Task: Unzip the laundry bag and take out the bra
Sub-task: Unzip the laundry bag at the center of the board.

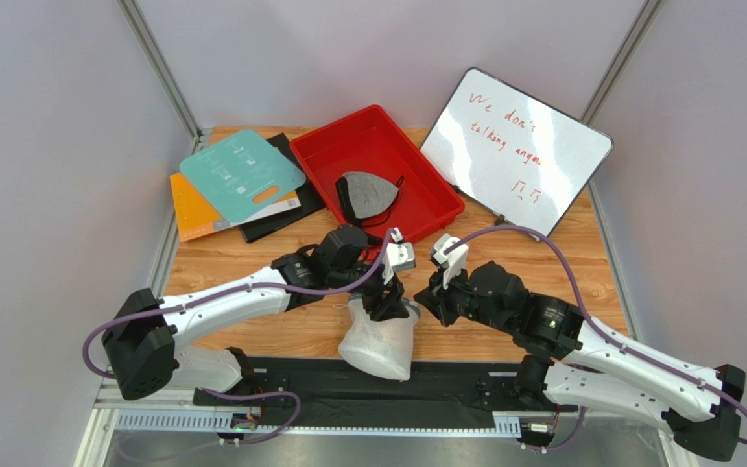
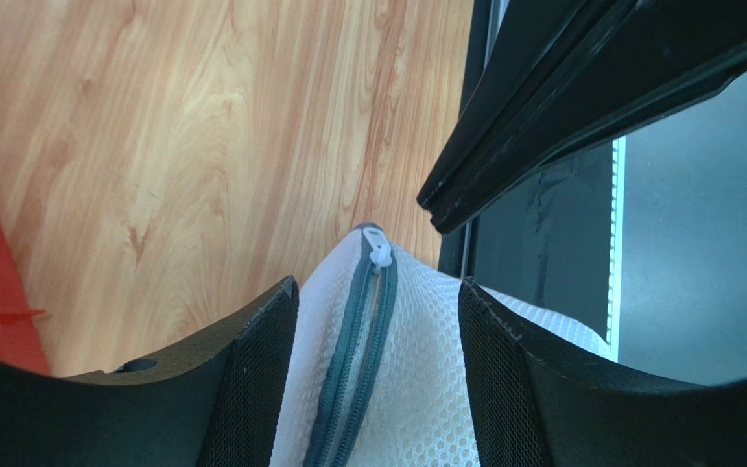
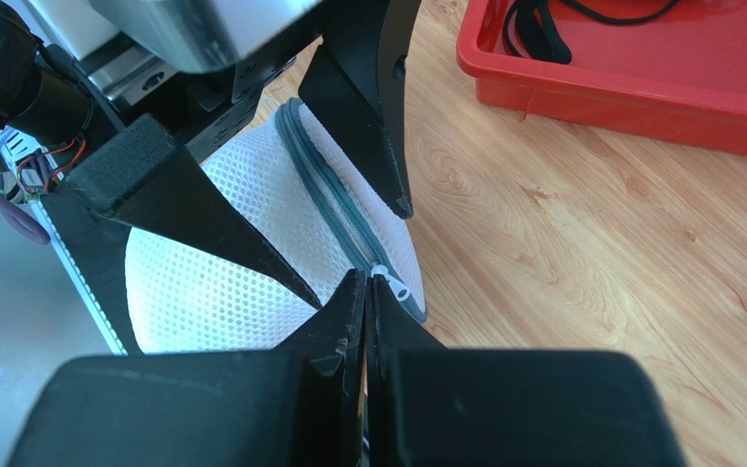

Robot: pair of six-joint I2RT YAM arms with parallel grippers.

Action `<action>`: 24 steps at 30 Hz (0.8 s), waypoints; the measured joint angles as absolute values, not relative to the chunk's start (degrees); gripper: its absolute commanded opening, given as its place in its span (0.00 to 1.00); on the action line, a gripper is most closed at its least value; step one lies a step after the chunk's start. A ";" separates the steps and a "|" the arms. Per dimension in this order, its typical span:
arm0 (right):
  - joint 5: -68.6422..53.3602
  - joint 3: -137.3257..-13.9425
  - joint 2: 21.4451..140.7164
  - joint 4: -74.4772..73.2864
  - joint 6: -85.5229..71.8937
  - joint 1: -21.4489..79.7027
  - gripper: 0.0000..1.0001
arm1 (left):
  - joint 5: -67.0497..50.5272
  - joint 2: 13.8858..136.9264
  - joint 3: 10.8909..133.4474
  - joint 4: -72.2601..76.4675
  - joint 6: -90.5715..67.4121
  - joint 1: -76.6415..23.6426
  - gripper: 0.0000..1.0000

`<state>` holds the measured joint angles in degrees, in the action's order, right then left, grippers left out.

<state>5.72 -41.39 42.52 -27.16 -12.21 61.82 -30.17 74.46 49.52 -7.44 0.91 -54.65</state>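
Note:
The laundry bag (image 1: pixel 379 342) is a white mesh pouch at the table's near edge, between the two arms. Its grey zipper band (image 2: pixel 353 370) runs up to a white zipper pull (image 2: pixel 379 250). My left gripper (image 2: pixel 377 292) is open and straddles the bag's rim, one finger on each side of the zipper. My right gripper (image 3: pixel 366 282) is shut, its tips right beside the zipper pull (image 3: pixel 389 280), with nothing seen between them. In the top view the left gripper (image 1: pixel 385 297) sits over the bag and the right gripper (image 1: pixel 428 292) is just to its right. The bra is in the red tray.
A red tray (image 1: pixel 426 167) at the back holds a grey bra with black straps (image 1: pixel 366 195). A whiteboard (image 1: pixel 519 146) leans at the back right. Teal (image 1: pixel 241 170) and orange (image 1: pixel 192 216) boards lie at the back left. The black base rail (image 1: pixel 348 384) runs under the bag.

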 measured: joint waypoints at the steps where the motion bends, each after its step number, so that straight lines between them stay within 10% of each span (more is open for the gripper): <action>1: 5.80 -41.28 42.48 -27.16 -12.21 61.82 0.00 | -30.17 74.50 49.21 -7.46 0.84 -54.65 0.65; 8: 6.42 -41.06 42.48 -27.11 -12.25 61.82 0.01 | -30.17 74.76 47.11 -6.87 0.19 -54.65 0.00; 15: 5.13 -40.10 42.48 -27.16 -12.38 61.82 0.38 | -30.04 72.20 45.01 -6.07 0.14 -54.59 0.00; 24: -2.94 -39.22 43.27 -25.06 -11.27 61.82 0.51 | -36.29 64.60 42.15 -4.56 -0.82 -50.81 0.00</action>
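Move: The left hand's open fingers straddle the laundry bag's zipper: the strip to pinch is about 2 cm below and 1 cm to its left, the zip slider about 1 cm to its right and 3 cm down. The bag's body lies roughly 7 cm back, 3 cm left and 7 cm below; the red tray's middle is some 23 cm ahead, 4 cm left and 14 cm down. From the right hand, the slider is about 2 cm ahead, 2 cm left and 2 cm below. The left hand sinks about 2 cm and shuts its fingers on the zipper strip just left of the slider, then keeps that pinch while drawing up some 3.5 cm and 2 cm to the left, easing slightly back. The right hand, shut and almost still at first, opens to about half and backs off some 2 cm, shifting a little left and down and turning about 10 degrees counter-clockwise, so that its fingertips face the slider and its pull tab with a gap around them. ##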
